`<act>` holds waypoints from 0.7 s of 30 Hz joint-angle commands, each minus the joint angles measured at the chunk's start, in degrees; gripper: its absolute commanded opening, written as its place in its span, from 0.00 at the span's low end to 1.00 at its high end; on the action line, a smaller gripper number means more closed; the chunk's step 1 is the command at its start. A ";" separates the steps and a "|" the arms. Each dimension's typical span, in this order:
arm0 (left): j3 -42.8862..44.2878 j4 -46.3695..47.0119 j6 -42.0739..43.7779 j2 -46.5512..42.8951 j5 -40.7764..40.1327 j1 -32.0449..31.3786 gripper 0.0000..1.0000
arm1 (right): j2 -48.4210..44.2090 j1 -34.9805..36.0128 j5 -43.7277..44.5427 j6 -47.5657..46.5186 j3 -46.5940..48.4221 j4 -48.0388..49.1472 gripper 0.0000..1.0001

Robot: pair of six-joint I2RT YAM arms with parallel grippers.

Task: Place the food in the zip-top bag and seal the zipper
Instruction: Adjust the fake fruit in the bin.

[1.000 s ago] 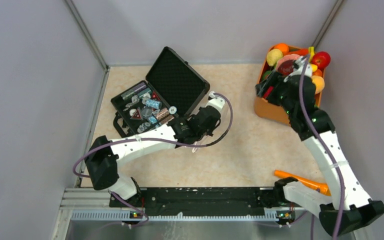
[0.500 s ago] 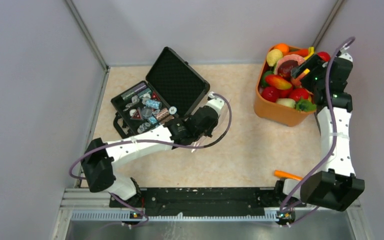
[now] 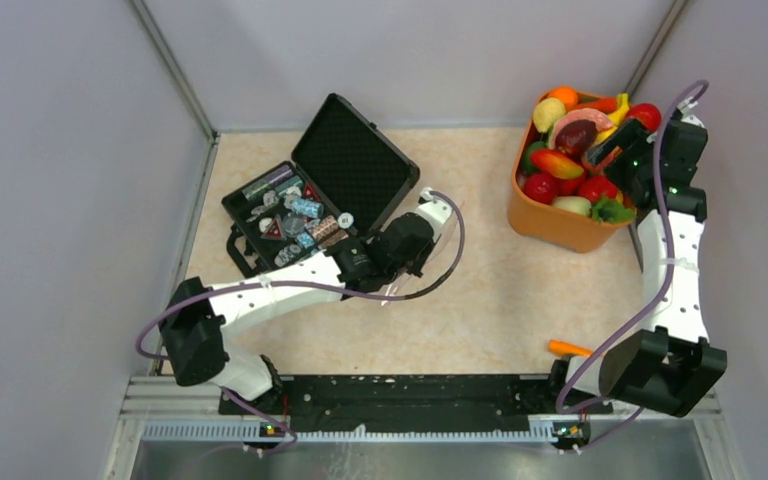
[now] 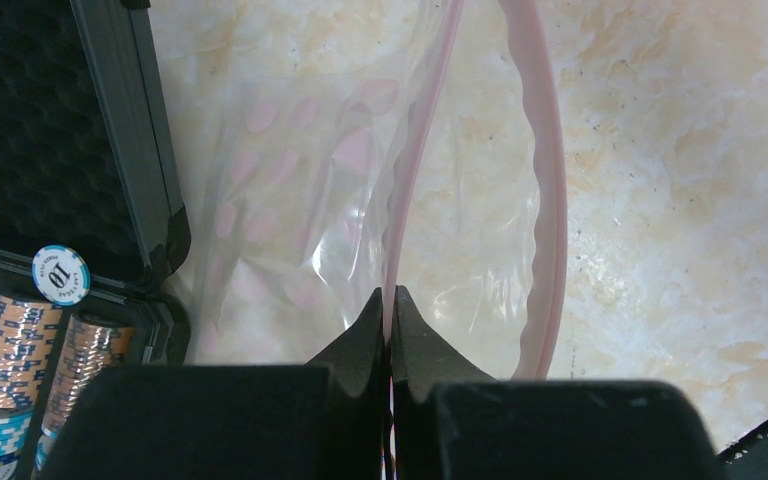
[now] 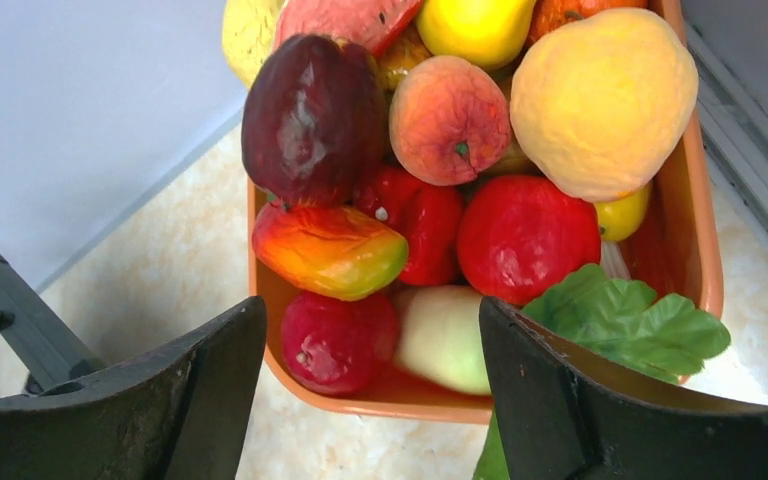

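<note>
The food (image 3: 570, 160) is piled in an orange tub (image 3: 550, 225) at the back right. My right gripper (image 5: 370, 312) hangs open over the tub's right side, nothing between its fingers. Below it lie a small red fruit (image 5: 338, 340) and a pale green piece (image 5: 443, 338). Behind them are a red apple (image 5: 525, 235), a peach (image 5: 448, 118) and a dark purple piece (image 5: 312, 115). My left gripper (image 4: 391, 300) is shut on one pink lip of the zip-top bag (image 4: 290, 210). The bag's mouth gapes, and the zipper (image 4: 548, 200) curves away to the right.
An open black case (image 3: 345, 160) holding poker chips (image 4: 60, 275) lies just left of the bag. An orange carrot-like stick (image 3: 568, 349) lies by the right arm's base. A green leaf (image 5: 630, 320) hangs at the tub's near corner. Grey walls stand close behind the tub.
The right arm swung across the top of the tub to its right side and now faces the fruit from there. The left arm and bag have barely moved.
</note>
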 commanded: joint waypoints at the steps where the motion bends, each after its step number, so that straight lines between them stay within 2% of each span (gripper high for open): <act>1: -0.33 2.74 2.28 -3.30 0.13 0.23 0.00 | 1.65 -1.21 0.74 3.97 1.93 6.39 0.77; 7: -0.85 3.85 3.31 -4.11 0.77 0.21 0.00 | 13.10 -1.48 2.66 4.42 15.81 6.12 0.74; 10: -0.74 4.40 3.76 -3.87 1.32 0.25 0.00 | 18.69 -1.48 1.85 4.25 20.95 7.68 0.76; 15: -0.74 4.24 4.30 -3.75 1.53 0.28 0.00 | 28.79 -1.64 1.89 4.97 31.80 2.28 0.78; 19: -1.14 4.26 4.28 -4.06 1.46 0.47 0.00 | 33.99 -1.62 -6.78 1.19 36.64 -0.10 0.75; 21: -1.09 3.95 4.43 -4.07 1.31 0.62 0.00 | 34.43 -1.17 -7.65 -2.36 39.37 -4.03 0.75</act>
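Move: The banana at the far end of the fruit bin lies about 18 cm ahead of the open right hand, 9 cm to its right and 7 cm lower. The red apple is some 15 cm ahead and 13 cm right, the watermelon slice about 14 cm ahead and 3 cm right, and the dark plum 10 cm ahead and 1 cm left. From the left hand, which holds the bag, the banana is roughly 30 cm ahead, 45 cm to the right and slightly higher. The right hand, fingers still wide open, sweeps forward about 15 cm and some 5 cm to its right over the fruit, from above the near half of the bin past the plum towards the banana and apple at the far end, arching up about 3 cm and then sinking again as it arrives, its wrist almost unturned. Meanwhile the left hand keeps its shut fingers on the rim of the zip-top bag and lifts it only about 1.5 cm. ##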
